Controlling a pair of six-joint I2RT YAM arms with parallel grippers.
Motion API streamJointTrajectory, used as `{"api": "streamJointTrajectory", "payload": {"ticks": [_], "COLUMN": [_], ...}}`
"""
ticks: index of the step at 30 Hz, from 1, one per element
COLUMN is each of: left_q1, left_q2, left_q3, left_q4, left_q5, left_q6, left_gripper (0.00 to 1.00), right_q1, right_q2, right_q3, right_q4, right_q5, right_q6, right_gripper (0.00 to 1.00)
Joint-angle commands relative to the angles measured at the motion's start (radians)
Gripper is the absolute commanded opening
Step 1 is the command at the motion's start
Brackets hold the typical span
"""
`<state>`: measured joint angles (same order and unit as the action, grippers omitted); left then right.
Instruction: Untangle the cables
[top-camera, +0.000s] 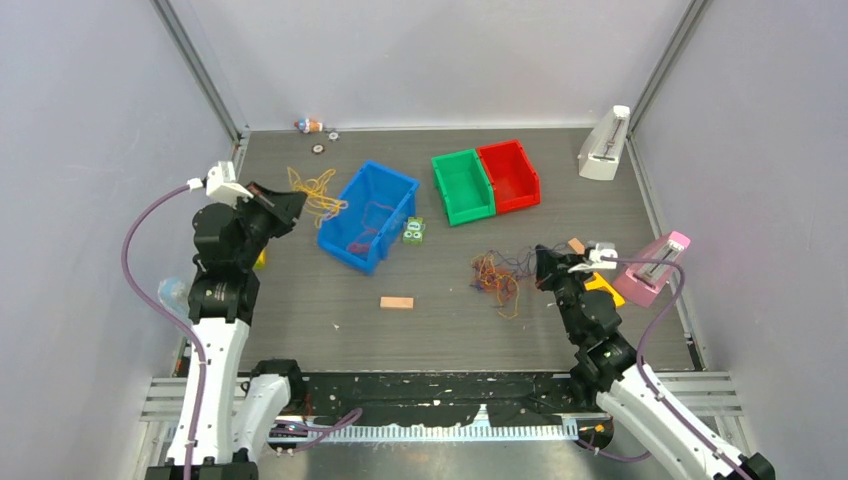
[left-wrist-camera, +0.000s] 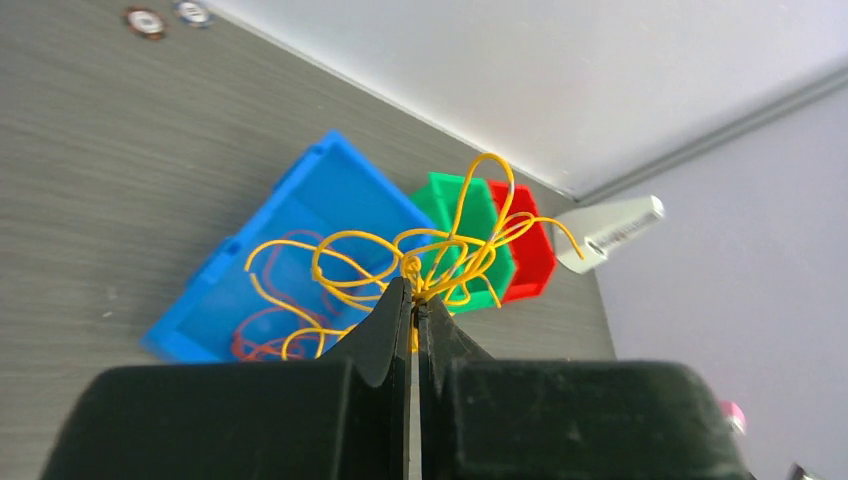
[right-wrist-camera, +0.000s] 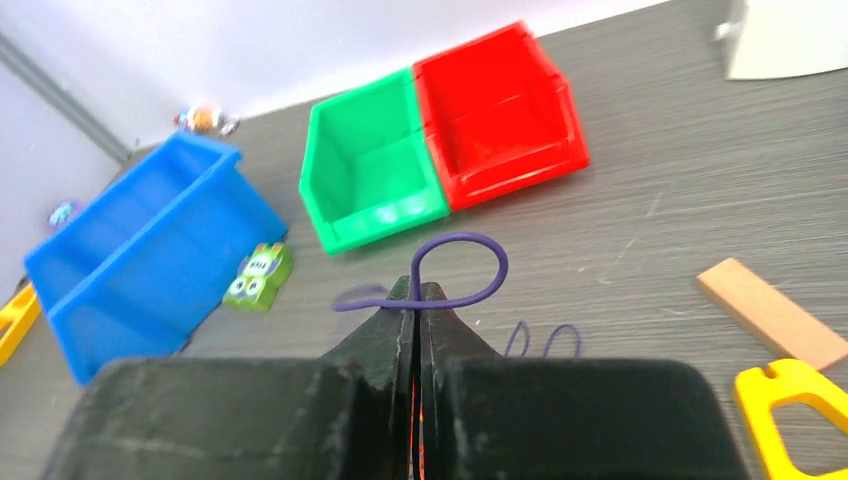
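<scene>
My left gripper (top-camera: 288, 208) is shut on a loose bundle of yellow cables (top-camera: 316, 189), held above the table left of the blue bin (top-camera: 392, 183). In the left wrist view the yellow loops (left-wrist-camera: 446, 243) fan out from my closed fingertips (left-wrist-camera: 414, 292). An orange-red cable (left-wrist-camera: 262, 341) lies inside the blue bin (left-wrist-camera: 222, 268). My right gripper (top-camera: 545, 264) is shut on a purple cable (right-wrist-camera: 484, 247) at the right edge of a tangle of orange-red and purple cables (top-camera: 497, 276). In the right wrist view the purple loop stands above my closed fingertips (right-wrist-camera: 415, 297), with orange showing low between the fingers.
A green bin (top-camera: 462, 185) and a red bin (top-camera: 510, 174) stand at the back. A green owl toy (top-camera: 414, 231), a wooden block (top-camera: 396, 302), a white stand (top-camera: 603, 146), a pink stand (top-camera: 652, 268) and a yellow piece (top-camera: 604, 286) lie around. Small items (top-camera: 312, 127) sit by the far wall.
</scene>
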<state>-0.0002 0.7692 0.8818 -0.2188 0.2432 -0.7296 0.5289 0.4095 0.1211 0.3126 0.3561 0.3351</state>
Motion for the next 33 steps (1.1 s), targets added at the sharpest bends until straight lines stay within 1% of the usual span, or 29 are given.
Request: {"api": "streamJointTrajectory", "payload": {"ticks": [1, 4, 7, 8, 11, 12, 13, 14, 18, 24, 33], "left_q1": [0.083, 0.093, 0.094, 0.094, 0.094, 0.094, 0.094, 0.092, 0.086, 0.048, 0.009], "left_q2": [-0.02, -0.027, -0.034, -0.039, -0.061, -0.068, -0.078, -0.086, -0.117, -0.138, -0.117], "left_q3": [-0.021, -0.02, -0.031, -0.037, -0.071, -0.081, -0.091, -0.1, -0.13, -0.144, -0.137], "left_q4": [-0.035, -0.039, -0.024, -0.025, -0.012, -0.006, -0.001, 0.001, -0.005, -0.045, -0.052], "left_q5": [0.018, 0.043, 0.106, 0.118, 0.152, 0.167, 0.18, 0.188, 0.214, 0.213, 0.242], "left_q6": [-0.004, 0.03, 0.067, 0.075, 0.094, 0.108, 0.119, 0.128, 0.149, 0.191, 0.195], "left_gripper": [0.0, 0.0, 0.0, 0.0, 0.0, 0.0, 0.0, 0.0, 0.0, 0.0, 0.0], "right_q1": [-0.004, -0.004, -0.005, -0.004, -0.004, -0.004, -0.004, -0.005, -0.004, -0.011, -0.042], "right_q2": [-0.079, -0.057, 0.021, 0.041, 0.164, 0.194, 0.251, 0.277, 0.419, 0.621, 0.765], "right_q3": [0.003, 0.042, 0.192, 0.269, 0.444, 0.532, 0.575, 0.654, 0.836, 1.04, 1.329], "right_q4": [-0.051, -0.044, -0.107, -0.122, -0.198, -0.235, -0.251, -0.275, -0.305, -0.306, -0.374], "right_q5": [0.163, 0.108, 0.048, 0.041, -0.006, -0.012, -0.02, -0.021, -0.009, 0.014, -0.04], "right_q6": [0.012, -0.01, -0.043, -0.058, -0.092, -0.104, -0.108, -0.119, -0.149, -0.173, -0.172], "right_gripper": [0.05, 0.05, 0.05, 0.05, 0.05, 0.05, 0.05, 0.05, 0.05, 0.05, 0.05]}}
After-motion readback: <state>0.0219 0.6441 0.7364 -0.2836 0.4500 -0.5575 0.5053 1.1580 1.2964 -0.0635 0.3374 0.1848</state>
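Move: Ahead of the right hand, which still holds a purple cable, the red bin lies about 26 cm out and 4 cm left, roughly 13 cm lower; the green bin is 12 cm to the left of the red one. The orange-purple pile sits some 7 cm left, level with the hand; the yellow triangle is 14 cm right and 2 cm back. From the left hand, holding the yellow cable, the blue bin is about 9 cm ahead, 8 cm right and 28 cm below. Lifting the pinched purple cable off the pile, the right hand eases briefly right, then climbs fast by about 25 cm, swinging forward some 11 cm and a little left towards the red bin. The left hand keeps its pinch on the yellow cable, sways left and back right while sinking about 5 cm, draws back 4 cm and turns slightly clockwise. ##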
